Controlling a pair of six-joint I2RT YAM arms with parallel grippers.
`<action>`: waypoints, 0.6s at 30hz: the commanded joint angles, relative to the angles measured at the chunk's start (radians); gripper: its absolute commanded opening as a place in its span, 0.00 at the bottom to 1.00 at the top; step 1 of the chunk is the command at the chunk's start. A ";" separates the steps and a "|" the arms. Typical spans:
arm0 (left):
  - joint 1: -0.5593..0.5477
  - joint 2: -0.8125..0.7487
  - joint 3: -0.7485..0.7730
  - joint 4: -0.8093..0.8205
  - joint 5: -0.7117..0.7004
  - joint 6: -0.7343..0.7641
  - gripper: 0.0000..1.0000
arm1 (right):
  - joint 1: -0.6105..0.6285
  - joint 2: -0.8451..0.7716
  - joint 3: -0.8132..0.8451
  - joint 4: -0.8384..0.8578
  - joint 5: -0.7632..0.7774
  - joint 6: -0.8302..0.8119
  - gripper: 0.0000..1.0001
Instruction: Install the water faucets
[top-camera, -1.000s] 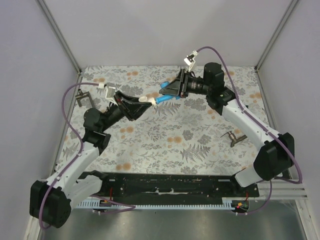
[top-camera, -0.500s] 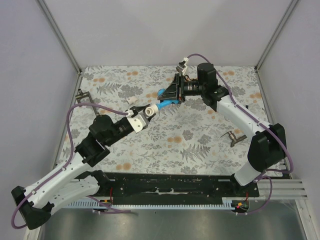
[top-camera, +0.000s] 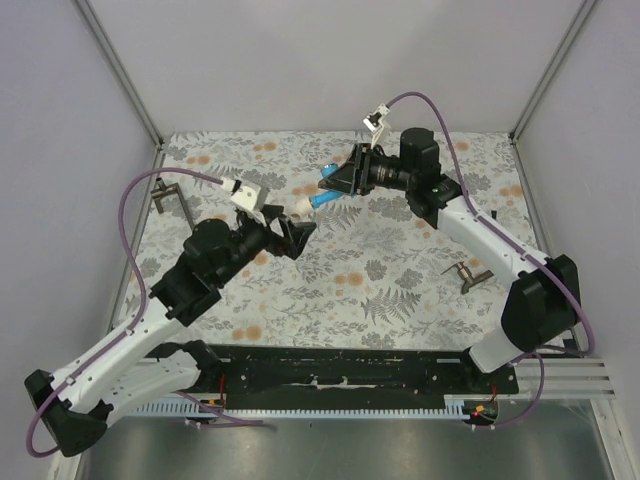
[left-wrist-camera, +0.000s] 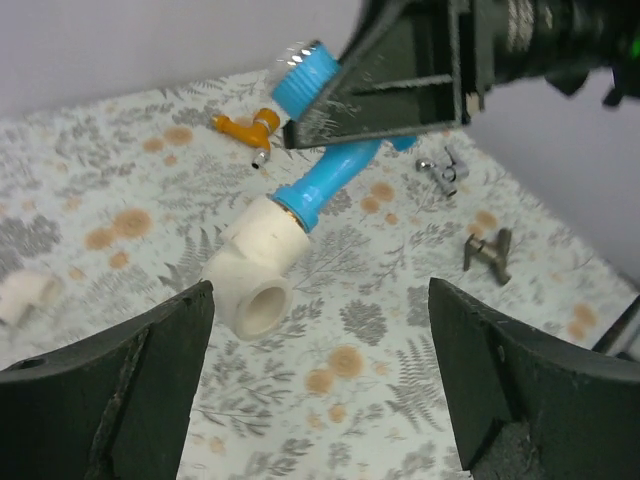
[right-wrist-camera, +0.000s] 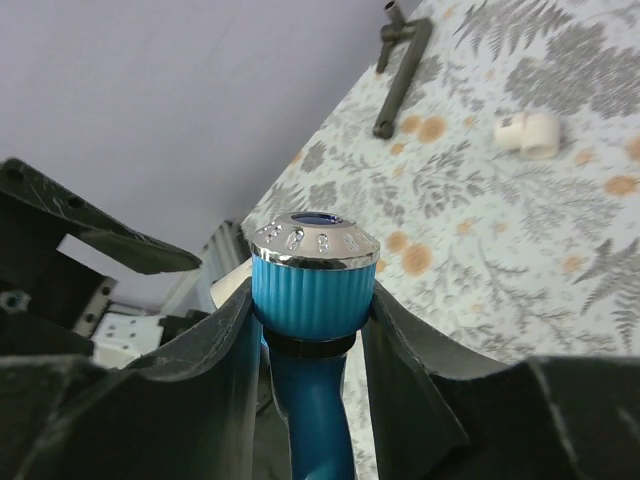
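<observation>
My right gripper (top-camera: 336, 180) is shut on the ribbed knob of the blue water faucet (top-camera: 322, 198) and holds it above the table. In the right wrist view, both of its fingers (right-wrist-camera: 225, 345) press the knob (right-wrist-camera: 314, 280). A white elbow fitting (left-wrist-camera: 258, 266) sits on the faucet's lower end (left-wrist-camera: 330, 180). Just below and in front of that fitting, my left gripper (left-wrist-camera: 320, 385) is open and touches nothing; from above it (top-camera: 293, 228) shows near the fitting (top-camera: 297, 208). The orange water faucet (left-wrist-camera: 250, 128) lies on the cloth behind.
A loose white fitting (left-wrist-camera: 25, 295) lies at the left. A dark bracket (top-camera: 168, 195) stands near the left wall and another (top-camera: 468, 273) at the right. A small chrome piece (left-wrist-camera: 445, 170) rests behind the right bracket (left-wrist-camera: 490, 250). Walls enclose the patterned table (top-camera: 380, 300).
My left gripper has opened, let go of the white fitting and drawn back slightly. The fitting stays on the blue faucet, which my right gripper still holds.
</observation>
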 joint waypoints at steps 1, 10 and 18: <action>0.087 0.019 0.119 -0.099 -0.063 -0.455 0.92 | -0.001 -0.106 -0.070 0.245 0.125 -0.182 0.00; 0.376 0.096 -0.008 0.176 0.290 -1.092 0.89 | -0.001 -0.187 -0.187 0.513 0.160 -0.249 0.00; 0.374 0.168 -0.037 0.432 0.360 -1.284 0.89 | 0.001 -0.194 -0.237 0.685 0.164 -0.176 0.00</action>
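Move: Some 4 cm straight ahead of the left hand's open fingers, roughly level with them, is the white elbow on the end of the blue faucet. That faucet's body, held by the right hand, is about 7 cm ahead and 5 cm to the right. On the table, roughly 27 cm below, a small white fitting lies about 15 cm ahead and 7 cm left, and the orange faucet about 23 cm ahead and 18 cm right. From the right hand the elbow lies about 6 cm left and 3 cm back. Rolling some 65 degrees about its own pointing axis, counter-clockwise as seen from behind, the left hand goes about 6 cm forward, swinging left and then partly back right, until its wide-open fingers face the elbow again. The right hand keeps its grip on the blue faucet, lifts it about 6 cm and slightly right, and rolls so its forward side rises. ##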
